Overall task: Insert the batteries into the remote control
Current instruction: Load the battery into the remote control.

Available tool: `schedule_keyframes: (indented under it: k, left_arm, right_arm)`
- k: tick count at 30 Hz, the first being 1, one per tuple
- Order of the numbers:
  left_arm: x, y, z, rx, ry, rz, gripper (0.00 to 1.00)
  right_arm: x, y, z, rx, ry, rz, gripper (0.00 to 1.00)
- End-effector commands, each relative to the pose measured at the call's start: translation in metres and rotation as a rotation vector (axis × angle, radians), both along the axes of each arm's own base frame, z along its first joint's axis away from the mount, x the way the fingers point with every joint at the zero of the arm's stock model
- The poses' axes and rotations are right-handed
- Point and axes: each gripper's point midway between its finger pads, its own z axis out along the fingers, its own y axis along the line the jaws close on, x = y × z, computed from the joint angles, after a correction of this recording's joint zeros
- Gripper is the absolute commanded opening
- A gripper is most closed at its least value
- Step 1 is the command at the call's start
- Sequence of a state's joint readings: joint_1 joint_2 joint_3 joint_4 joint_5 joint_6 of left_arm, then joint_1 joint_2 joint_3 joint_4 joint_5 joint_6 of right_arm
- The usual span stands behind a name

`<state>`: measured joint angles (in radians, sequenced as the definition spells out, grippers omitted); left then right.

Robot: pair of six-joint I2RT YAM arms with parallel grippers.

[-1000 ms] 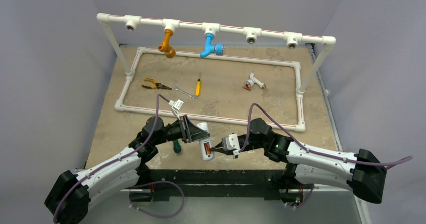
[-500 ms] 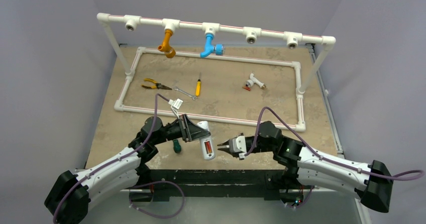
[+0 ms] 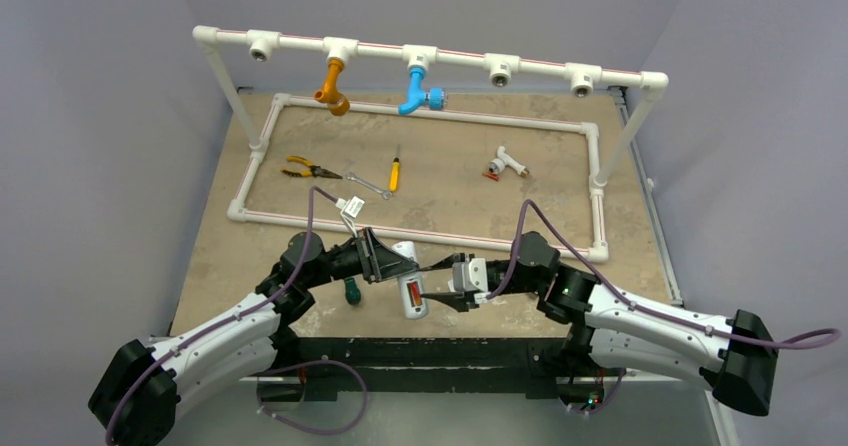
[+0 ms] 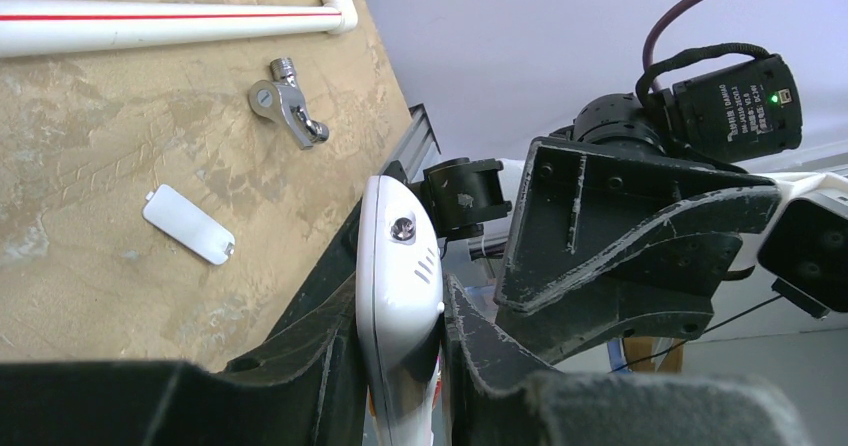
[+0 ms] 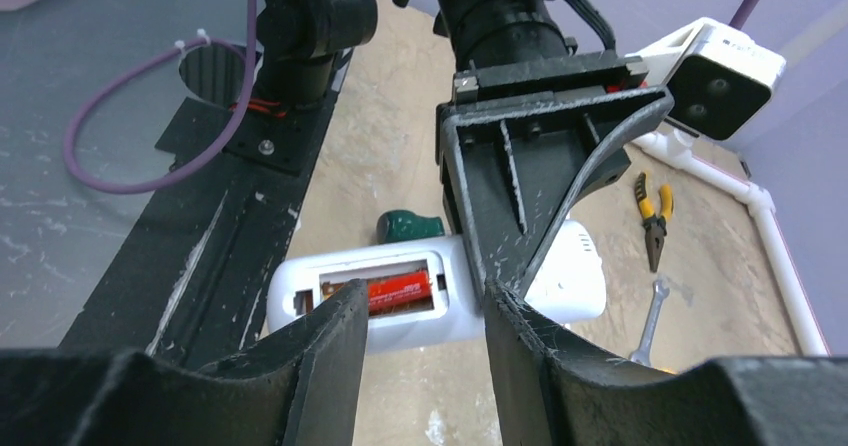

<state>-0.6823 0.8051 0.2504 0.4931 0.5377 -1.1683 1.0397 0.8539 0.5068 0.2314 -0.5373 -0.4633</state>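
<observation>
My left gripper (image 3: 385, 263) is shut on the white remote control (image 3: 408, 281) and holds it well above the table's near edge. In the left wrist view the remote control (image 4: 398, 256) stands edge-on between the fingers of the left gripper (image 4: 400, 301). Its back compartment faces the right wrist camera, open, with a red-orange battery (image 5: 400, 291) lying inside; my finger hides the compartment's left part. My right gripper (image 3: 432, 284) is open and empty, a short way off the remote control (image 5: 560, 286). The right gripper (image 5: 425, 341) frames the compartment.
The white battery cover (image 4: 188, 225) and a metal tap fitting (image 4: 287, 113) lie on the table. A green handle (image 3: 351, 290) sits beside the remote. Pliers (image 3: 305, 170), wrench (image 3: 368, 184), yellow screwdriver (image 3: 395, 174) and T-fitting (image 3: 510, 163) lie inside the PVC frame (image 3: 470, 238).
The right gripper drew back from the remote, then came in again and opened its jaws. The left arm and remote stayed still.
</observation>
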Motion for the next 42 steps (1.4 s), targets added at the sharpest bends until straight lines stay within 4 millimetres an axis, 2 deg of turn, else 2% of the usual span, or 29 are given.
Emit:
schedule_keyframes:
  k: [1,11,20,28,34,42]
  left_arm:
    - [-0.001,-0.003,0.033,-0.077,-0.083,-0.015,0.0]
    - [0.0,-0.003,0.031,-0.073,-0.081,-0.013,0.0]
    - [-0.002,-0.003,0.031,-0.077,-0.082,-0.016,0.0]
    - [-0.002,-0.002,0.032,-0.079,-0.086,-0.015,0.0]
    - [-0.002,-0.002,0.032,-0.078,-0.087,-0.015,0.0]
    - [-0.002,-0.002,0.033,-0.08,-0.09,-0.015,0.0]
  right_arm:
    - [-0.001,0.012,0.042,0.122,-0.022,0.025,0.43]
    - [-0.01,0.028,0.03,0.098,-0.026,0.043,0.3]
    - [-0.003,0.033,0.023,0.078,-0.059,0.001,0.29]
    - [0.008,0.03,0.011,0.021,-0.094,-0.051,0.25]
    - [0.008,0.025,-0.002,-0.032,-0.102,-0.049,0.21]
    - [0.009,0.019,-0.017,-0.097,-0.105,-0.059,0.2]
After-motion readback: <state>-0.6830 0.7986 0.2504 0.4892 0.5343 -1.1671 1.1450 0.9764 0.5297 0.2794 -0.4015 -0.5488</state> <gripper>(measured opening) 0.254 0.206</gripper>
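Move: About 3 cm to the right hand's left, 1 cm back and 2 cm lower, the red battery already lies in the open bay of the remote control. The left gripper's fingers hold the remote about 3 cm ahead and 4 cm left of the right hand, nearly level with it. On the table, some 20 cm below, the green screwdriver is about 5 cm ahead and 15 cm left. From the left hand, the battery lies about 4 cm back, 1 cm right and slightly lower. Closing in on the battery bay, the right hand goes about 2.5 cm left, first rising a touch and drawing back some 1.5 cm, then coming forward again by as much as it sinks to roughly 2 cm below its highest point. Its fingers narrow to about half their gap, tips at the battery's red end; whether they pinch it can't be seen. The left hand keeps the remote held still. ##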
